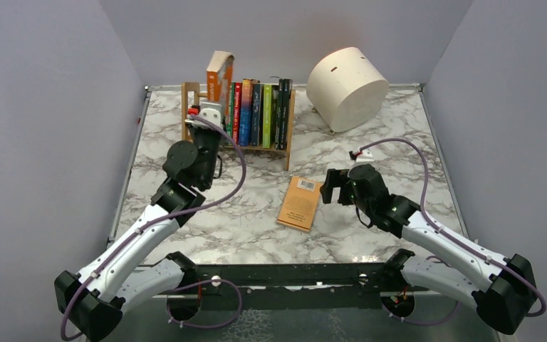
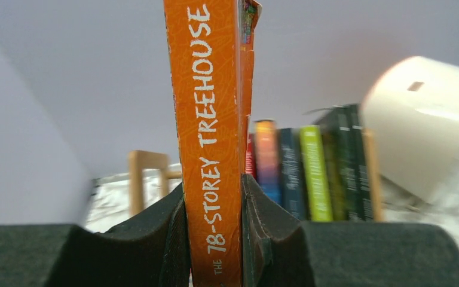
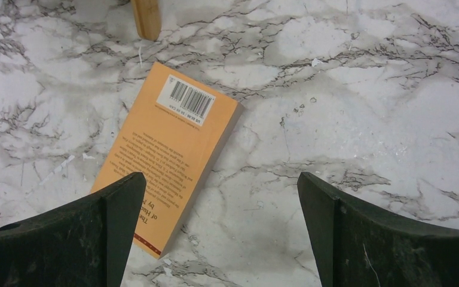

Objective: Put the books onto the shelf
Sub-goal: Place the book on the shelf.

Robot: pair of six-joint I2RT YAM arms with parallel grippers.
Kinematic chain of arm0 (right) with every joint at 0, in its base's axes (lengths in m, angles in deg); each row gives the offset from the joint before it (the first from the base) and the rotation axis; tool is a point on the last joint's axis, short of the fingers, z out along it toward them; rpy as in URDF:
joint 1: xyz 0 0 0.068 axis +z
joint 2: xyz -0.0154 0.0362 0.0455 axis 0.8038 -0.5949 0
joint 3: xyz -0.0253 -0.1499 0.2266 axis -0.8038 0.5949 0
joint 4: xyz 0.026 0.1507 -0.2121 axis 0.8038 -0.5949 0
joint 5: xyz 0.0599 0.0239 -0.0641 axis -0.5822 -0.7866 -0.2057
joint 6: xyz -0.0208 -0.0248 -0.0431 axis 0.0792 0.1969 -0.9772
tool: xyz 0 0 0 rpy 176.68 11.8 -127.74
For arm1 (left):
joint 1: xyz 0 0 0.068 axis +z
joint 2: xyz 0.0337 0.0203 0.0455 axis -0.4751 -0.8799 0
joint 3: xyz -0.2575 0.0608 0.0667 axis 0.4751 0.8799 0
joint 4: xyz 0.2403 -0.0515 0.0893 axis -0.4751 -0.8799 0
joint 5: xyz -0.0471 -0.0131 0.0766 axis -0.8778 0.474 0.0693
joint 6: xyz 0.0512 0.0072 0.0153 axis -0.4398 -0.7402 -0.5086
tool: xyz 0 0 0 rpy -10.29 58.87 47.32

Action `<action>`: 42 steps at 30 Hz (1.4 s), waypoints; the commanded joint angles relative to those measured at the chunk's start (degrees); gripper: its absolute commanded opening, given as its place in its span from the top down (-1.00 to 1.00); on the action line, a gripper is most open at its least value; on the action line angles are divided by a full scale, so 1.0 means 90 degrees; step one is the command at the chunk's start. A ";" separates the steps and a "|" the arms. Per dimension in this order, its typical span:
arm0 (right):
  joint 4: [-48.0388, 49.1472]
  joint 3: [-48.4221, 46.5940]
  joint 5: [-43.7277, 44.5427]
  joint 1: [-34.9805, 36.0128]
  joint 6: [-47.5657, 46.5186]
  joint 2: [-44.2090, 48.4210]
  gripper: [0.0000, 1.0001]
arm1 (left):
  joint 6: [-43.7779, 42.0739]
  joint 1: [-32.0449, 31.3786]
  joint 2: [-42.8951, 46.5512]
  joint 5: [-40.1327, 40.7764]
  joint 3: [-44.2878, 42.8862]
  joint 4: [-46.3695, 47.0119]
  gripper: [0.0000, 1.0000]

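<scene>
My left gripper (image 1: 211,120) (image 2: 212,184) is shut on an orange book (image 1: 219,74) (image 2: 209,113), holding it upright by the lower spine at the left end of the shelf (image 1: 186,107) (image 2: 139,179). It rises above the row. Several books (image 1: 260,114) (image 2: 314,173) stand in the shelf to its right, with red, blue, lime green and dark spines. Another orange book (image 1: 300,203) (image 3: 167,140) lies flat on the table, back cover up. My right gripper (image 1: 332,187) (image 3: 220,176) hangs open just right of it; its left finger overlaps the book's lower corner in the right wrist view.
A cream cylindrical drum (image 1: 347,87) (image 2: 424,119) lies on its side at the back right of the marble table (image 1: 242,228). A wooden shelf leg (image 3: 147,18) shows at the top of the right wrist view. Grey walls enclose the table.
</scene>
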 commanded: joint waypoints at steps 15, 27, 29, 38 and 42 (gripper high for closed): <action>0.0207 -0.0323 -0.0198 0.0037 -0.0440 -0.0630 -0.96 | 0.1034 0.3359 -0.1745 -0.2304 -0.0643 0.1109 1.00; 0.0414 -0.0402 -0.0213 0.0037 -0.0441 -0.1191 -0.96 | 0.1093 0.3592 -0.2590 -0.2651 -0.0551 0.1649 1.00; 0.0426 -0.0377 -0.0197 0.0037 -0.0443 -0.1199 -0.96 | 0.1094 0.3619 -0.2675 -0.2653 -0.0523 0.1691 1.00; 0.0537 -0.0293 -0.0218 0.0036 -0.0413 -0.1325 -0.96 | 0.1231 0.3645 -0.3008 -0.2847 -0.0348 0.1847 1.00; 0.0582 -0.0217 -0.0244 0.0037 -0.0391 -0.1331 -0.96 | 0.1269 0.3641 -0.3156 -0.2780 -0.0242 0.1895 1.00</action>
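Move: The orange treehouse book is still pinched in my left hand, spine towards me. It is bound for the gap at the shelf's left end, about 24 cm ahead, 10 cm left and 18 cm below that hand. The purple book edges the gap some 4 cm to its right, the shelf's left end post about 4 cm to its left. From my right hand the gap is roughly 30 cm ahead, 44 cm left and a little higher. I swing my left hand left and forward at a level, about 10 cm to the left, turning some 15 degrees counter-clockwise to square the book with the end gap. Then I push on forward and down towards the gap, some 15 cm forward and 12 cm lower in all, tipping the fingers down about 15 degrees and keeping my pinch. My open right hand sinks about 3.5 cm beside the paperback on the table. ##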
